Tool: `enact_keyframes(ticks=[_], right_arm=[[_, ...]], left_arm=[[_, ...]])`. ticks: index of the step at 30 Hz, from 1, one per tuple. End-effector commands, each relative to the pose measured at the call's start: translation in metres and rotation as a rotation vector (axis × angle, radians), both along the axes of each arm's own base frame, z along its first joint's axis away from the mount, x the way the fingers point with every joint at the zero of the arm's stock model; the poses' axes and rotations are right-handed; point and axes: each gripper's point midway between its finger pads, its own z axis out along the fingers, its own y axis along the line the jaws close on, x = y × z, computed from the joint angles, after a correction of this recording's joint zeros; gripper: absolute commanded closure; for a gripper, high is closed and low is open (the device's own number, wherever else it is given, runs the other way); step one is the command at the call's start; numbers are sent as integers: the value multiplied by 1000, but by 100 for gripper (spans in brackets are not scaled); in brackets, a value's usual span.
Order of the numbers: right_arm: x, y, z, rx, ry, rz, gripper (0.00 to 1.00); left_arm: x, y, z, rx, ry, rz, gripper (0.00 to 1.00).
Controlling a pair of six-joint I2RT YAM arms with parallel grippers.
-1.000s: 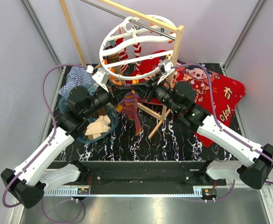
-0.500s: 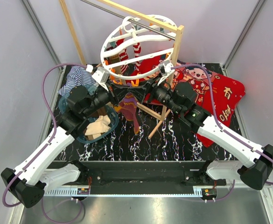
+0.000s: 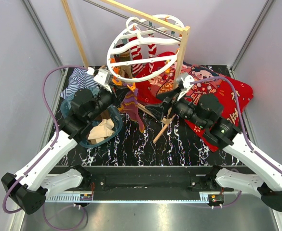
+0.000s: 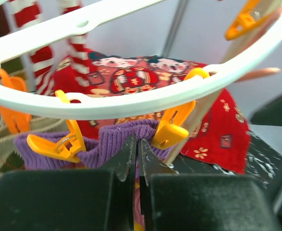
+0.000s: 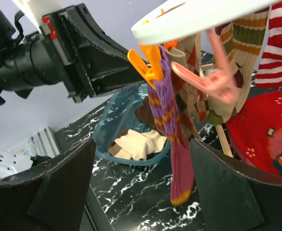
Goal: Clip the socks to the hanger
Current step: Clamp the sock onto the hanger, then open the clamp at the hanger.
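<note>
The white round hanger [image 3: 145,48] hangs from the wooden frame, with red-white striped socks [image 3: 141,50] clipped on. A purple striped sock [image 3: 131,106] hangs from an orange clip [image 5: 153,62] at the ring's near edge. My left gripper [image 3: 117,91] is shut on that sock's cuff [image 4: 107,144], just under the ring [image 4: 131,103] and between two orange clips [image 4: 172,127]. My right gripper [image 3: 166,105] is wide open and empty, a short way right of the sock [image 5: 172,130]. Its fingers [image 5: 237,192] frame the sock from a distance.
A blue basket [image 3: 102,140] with cream and brown socks [image 3: 101,131] sits under my left arm. The wooden pole frame [image 3: 181,53] stands between the arms. A red cartoon blanket [image 3: 237,96] lies at the right, and a blue-white striped cloth [image 3: 78,79] at the back left.
My right gripper has drawn back to the right, away from the hanger, and is open. The hanger has swung up and back. The left gripper stays at the sock's cuff.
</note>
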Motion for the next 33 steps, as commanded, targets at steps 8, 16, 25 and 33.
enact_keyframes(ticks=[8, 16, 25, 33], right_arm=[[21, -25, 5, -80, -65, -157, 16], [29, -4, 26, -56, -133, -105, 17], [39, 6, 42, -55, -203, -102, 17], [49, 13, 61, -41, -276, -116, 18]], left_arm=[[15, 36, 18, 53, -72, 200, 100], [14, 38, 17, 57, -69, 205, 100], [13, 38, 16, 54, -65, 200, 100], [10, 37, 19, 48, -69, 191, 100]])
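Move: My open right hand heads for the empty pinkish clip hanging from the hanger's rim, about 6 cm straight ahead and 3 cm higher. The clip holding the near purple sock is some 6 cm ahead, 8 cm left and 3 cm up; another orange clip is roughly 14 cm ahead, 5 cm right and 4 cm up. From my left hand, already pinching the purple cuff, the pinkish clip is about 10 cm right, level fore and aft, 3 cm higher. My left hand keeps its pinch on the purple sock's cuff and draws it about 3 cm left and a little forward and down, turning some 10 degrees counter-clockwise. My right hand, fingers staying wide open, first edges right and sinks about 2 cm, then reaches forward about 5 cm and left, rising some 4 cm from its low point towards the pinkish clip as it rolls about 10 degrees. ##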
